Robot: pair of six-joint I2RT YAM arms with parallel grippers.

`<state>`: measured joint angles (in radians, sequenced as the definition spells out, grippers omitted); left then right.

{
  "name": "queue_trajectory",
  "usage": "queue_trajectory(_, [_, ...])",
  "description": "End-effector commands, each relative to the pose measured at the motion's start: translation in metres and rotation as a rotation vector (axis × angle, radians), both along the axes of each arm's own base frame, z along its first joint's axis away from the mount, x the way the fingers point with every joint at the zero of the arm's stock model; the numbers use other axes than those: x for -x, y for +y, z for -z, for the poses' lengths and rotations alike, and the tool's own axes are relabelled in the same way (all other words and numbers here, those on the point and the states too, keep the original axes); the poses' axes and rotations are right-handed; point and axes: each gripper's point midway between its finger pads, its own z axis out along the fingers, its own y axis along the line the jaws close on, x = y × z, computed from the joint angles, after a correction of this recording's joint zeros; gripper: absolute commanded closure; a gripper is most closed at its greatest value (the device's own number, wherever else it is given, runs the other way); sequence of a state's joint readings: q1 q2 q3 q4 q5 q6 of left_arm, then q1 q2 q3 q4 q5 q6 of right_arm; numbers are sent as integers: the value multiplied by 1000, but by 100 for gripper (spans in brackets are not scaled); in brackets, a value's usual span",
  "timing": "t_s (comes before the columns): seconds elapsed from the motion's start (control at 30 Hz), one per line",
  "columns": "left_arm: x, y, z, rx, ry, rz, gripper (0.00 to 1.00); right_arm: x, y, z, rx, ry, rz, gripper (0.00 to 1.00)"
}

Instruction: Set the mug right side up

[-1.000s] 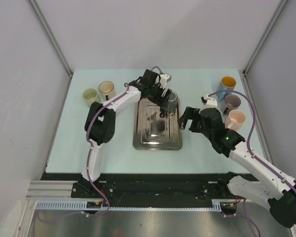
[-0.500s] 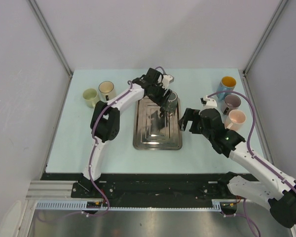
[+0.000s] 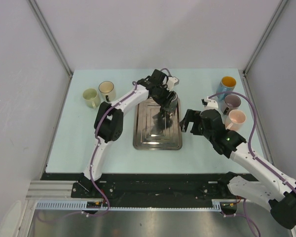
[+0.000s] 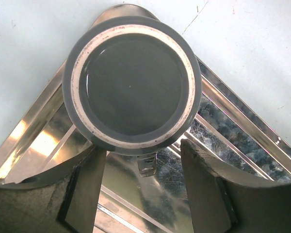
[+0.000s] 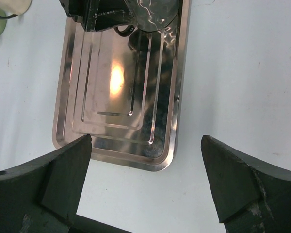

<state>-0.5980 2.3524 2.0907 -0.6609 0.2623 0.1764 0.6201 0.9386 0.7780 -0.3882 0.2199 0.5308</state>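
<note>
A dark grey mug (image 3: pixel 170 102) stands upside down in the far right corner of the metal tray (image 3: pixel 155 140). The left wrist view looks down on the mug's base (image 4: pixel 131 85), with a pale unglazed ring round it. Its handle (image 4: pixel 147 164) points toward my left gripper (image 4: pixel 142 167). That gripper (image 3: pixel 164 107) is open, one finger on each side of the handle, with a gap on both sides. My right gripper (image 3: pixel 187 119) hangs wide open right of the tray, holding nothing. In the right wrist view it (image 5: pixel 146 145) points toward the tray's near right corner (image 5: pixel 167 158).
A green mug (image 3: pixel 90 95) and a cream mug (image 3: pixel 107 89) stand upright at the far left. A blue mug with yellow inside (image 3: pixel 228 83), a dark purple one (image 3: pixel 232 102) and a pink one (image 3: pixel 236 118) stand at the right, close to my right arm.
The left gripper's fingers have narrowed around the mug's handle, and the left wrist has shifted slightly right. The mug and the right arm have not moved.
</note>
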Motion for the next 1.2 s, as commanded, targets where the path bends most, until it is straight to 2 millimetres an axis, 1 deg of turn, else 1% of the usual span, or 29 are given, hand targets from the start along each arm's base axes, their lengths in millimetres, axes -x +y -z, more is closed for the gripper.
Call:
queue_trajectory(0.0, [-6, -15, -13, 2, -87, 98, 34, -3, 0, -11, -15, -21, 24, 0])
queue_trajectory(0.17, [-5, -15, -9, -1, -77, 100, 39, -2, -2, -9, -9, -17, 28, 0])
queue_trajectory(0.27, [-4, -16, -10, 2, -78, 101, 45, -2, -2, -9, -8, -17, 29, 0])
queue_trajectory(0.3, [-4, -16, -10, 3, -76, 101, 49, -2, -3, -9, -8, -17, 31, 0])
queue_trajectory(0.4, [-4, -15, -11, 2, -78, 103, 57, -2, -3, -10, -11, -17, 31, 0])
queue_trajectory(0.57, [0, -17, -9, 1, -70, 111, 60, 0, -3, -10, -15, -11, 33, 0])
queue_trajectory(0.67, [3, -17, -7, -8, -67, 114, 67, 0, -4, -10, -16, -10, 37, 0])
queue_trajectory(0.7, [4, -18, -5, -11, -64, 117, 74, 0, -4, -9, -17, -8, 38, 0])
queue_trajectory(0.77, [8, -18, -5, -14, -61, 118, 83, 1, -3, -9, -19, -7, 36, 0])
queue_trajectory(0.8, [9, -17, -7, -16, -62, 115, 94, 1, -2, -10, -23, -8, 33, 0])
queue_trajectory(0.83, [10, -17, -11, -13, -67, 115, 99, 1, -3, -10, -22, -8, 36, 1])
queue_trajectory(0.9, [15, -16, -12, -16, -60, 113, 100, 0, -2, -12, -30, -15, 35, 0])
queue_trajectory(1.03, [21, -12, -23, -12, -67, 105, 100, 1, 0, -15, -41, -22, 27, 1])
queue_trajectory(1.1, [24, -8, -33, -4, -71, 87, 100, 2, 1, -16, -45, -25, 22, 1])
queue_trajectory(1.17, [29, -5, -34, -1, -58, 73, 100, 2, 1, -17, -44, -29, 24, 1])
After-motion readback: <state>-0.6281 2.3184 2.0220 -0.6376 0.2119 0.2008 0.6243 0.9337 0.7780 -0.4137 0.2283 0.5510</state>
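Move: The upside-down grey mug stands on the tray, its middle roughly 4 cm ahead and 4 cm right of the left hand at about its height, with the handle already between the open fingers. The tray's middle lies some 5 cm back, 3 cm left and 5 cm below; the beige mug stands about 27 cm left and 10 cm ahead. From the right hand the grey mug is about 22 cm ahead, 7 cm left and 11 cm below. Close the left gripper from two-thirds open to almost shut, pinching the grey mug's handle between the fingertips, after easing about half a centimetre down and slightly leftward. Let the hand slip a little right as the fingers come together, then draw it back 1 to 1.5 cm, keeping the pinch and the wrist's downward slant. ##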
